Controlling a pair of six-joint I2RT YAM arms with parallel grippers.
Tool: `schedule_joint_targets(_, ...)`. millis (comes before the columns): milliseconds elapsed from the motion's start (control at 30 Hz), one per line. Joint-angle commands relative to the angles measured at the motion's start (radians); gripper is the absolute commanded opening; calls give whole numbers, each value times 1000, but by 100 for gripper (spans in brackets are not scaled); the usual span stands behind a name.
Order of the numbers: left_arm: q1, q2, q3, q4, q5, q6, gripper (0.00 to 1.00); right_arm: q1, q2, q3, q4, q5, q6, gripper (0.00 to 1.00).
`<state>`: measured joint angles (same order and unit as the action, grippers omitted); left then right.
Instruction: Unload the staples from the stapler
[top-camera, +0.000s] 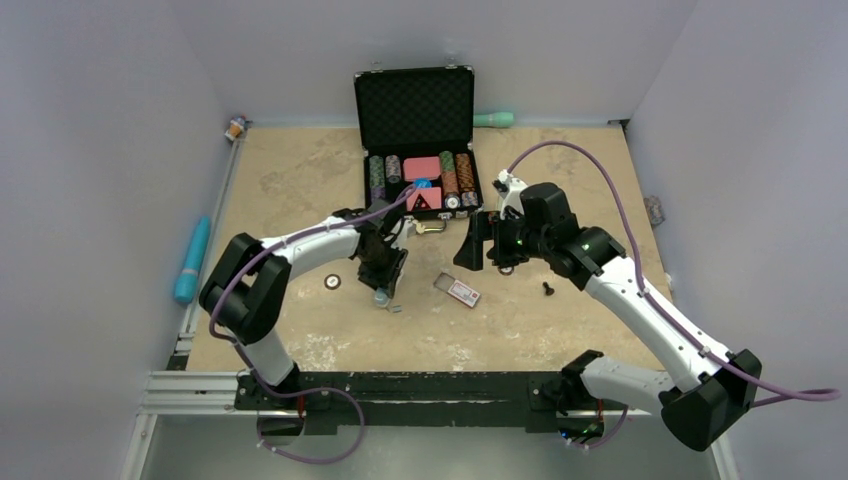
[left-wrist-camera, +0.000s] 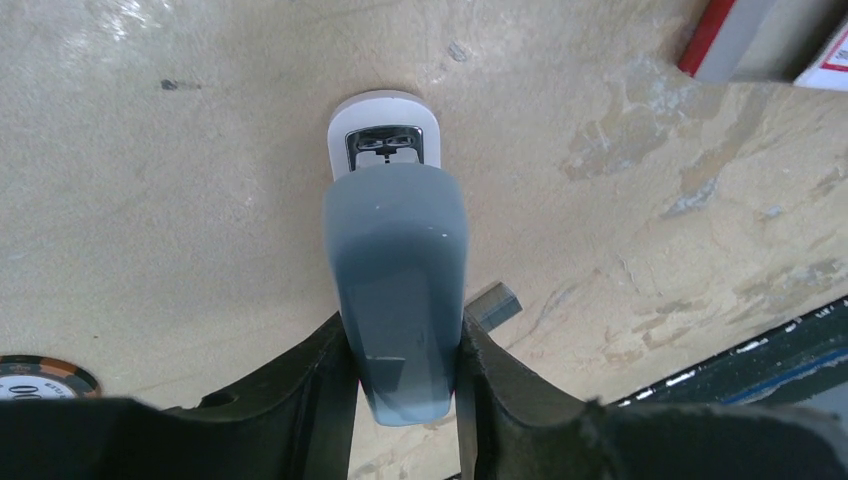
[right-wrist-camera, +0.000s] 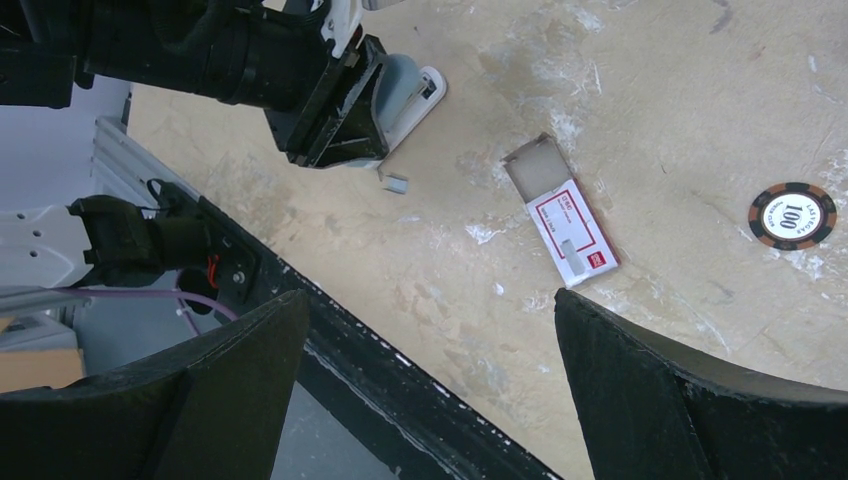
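Observation:
My left gripper (top-camera: 385, 272) is shut on the blue-grey stapler (left-wrist-camera: 395, 260) and holds it on the table, its white base and metal nose pointing away from the wrist. The stapler also shows in the right wrist view (right-wrist-camera: 405, 85). A tiny silver-grey strip of staples (left-wrist-camera: 495, 303) lies on the table just beside the stapler and the left gripper's right finger; it shows in the right wrist view too (right-wrist-camera: 395, 184). My right gripper (right-wrist-camera: 430, 300) is open and empty, raised above the table to the right of the stapler (top-camera: 383, 293).
A small red-and-white flat box (top-camera: 463, 291) lies open between the arms. An open black case (top-camera: 415, 105) of poker chips stands at the back. Loose chips lie left of the stapler (top-camera: 332, 282) and near the right gripper (right-wrist-camera: 792, 215). A blue tube (top-camera: 192, 258) lies off the left edge.

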<state>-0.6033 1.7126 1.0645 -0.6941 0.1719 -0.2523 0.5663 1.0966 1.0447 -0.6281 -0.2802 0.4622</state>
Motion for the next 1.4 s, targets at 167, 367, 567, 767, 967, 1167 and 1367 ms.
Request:
schedule_joint_targets(167,-1,-244,73,-17,210,-90,0,-1,-23,59,25,-44,42,97)
schedule_joint_targets(367,9,-411,62,43,400,-188,0,-2,-40,62,120,-153,99,98)
schedule_joint_targets(567,17,-576,19,209,601,-351,0,-3,-118,20,374,-328,236,99)
schedule_joint_targets(767,22,-682,16,372,702,-521,0,-3,-138,13,546,-428,312,99)
schedule_joint_targets(967,22,-709,60,510,774,-651,0,-3,-120,18,662,-470,379,99)
schedule_joint_targets(1167,21,-703,101,550,782,-704,0,-2,-82,57,682,-504,388,98)
schedule_joint_targets(1367,22,-686,105,677,776,-816,0,-1,-68,72,721,-529,418,96)
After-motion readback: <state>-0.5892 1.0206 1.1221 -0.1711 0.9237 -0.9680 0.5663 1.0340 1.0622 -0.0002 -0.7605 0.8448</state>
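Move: The left hand already grips the blue stapler on the table, the stapler's middle about 1 cm ahead and 2 cm right of it. The open right gripper, where it goes, is level ahead, 17 cm right and 19 cm above. Loose staples lie 5 cm back, 2 cm right; the staple box 15 cm right, 1 cm back, both 2 cm lower. From the right hand, the stapler is 1 cm ahead, 15 cm left and 20 cm below. Left hand lifts the gripped stapler 35 cm, turning rightward towards the open right hand, which rises 17 cm. ##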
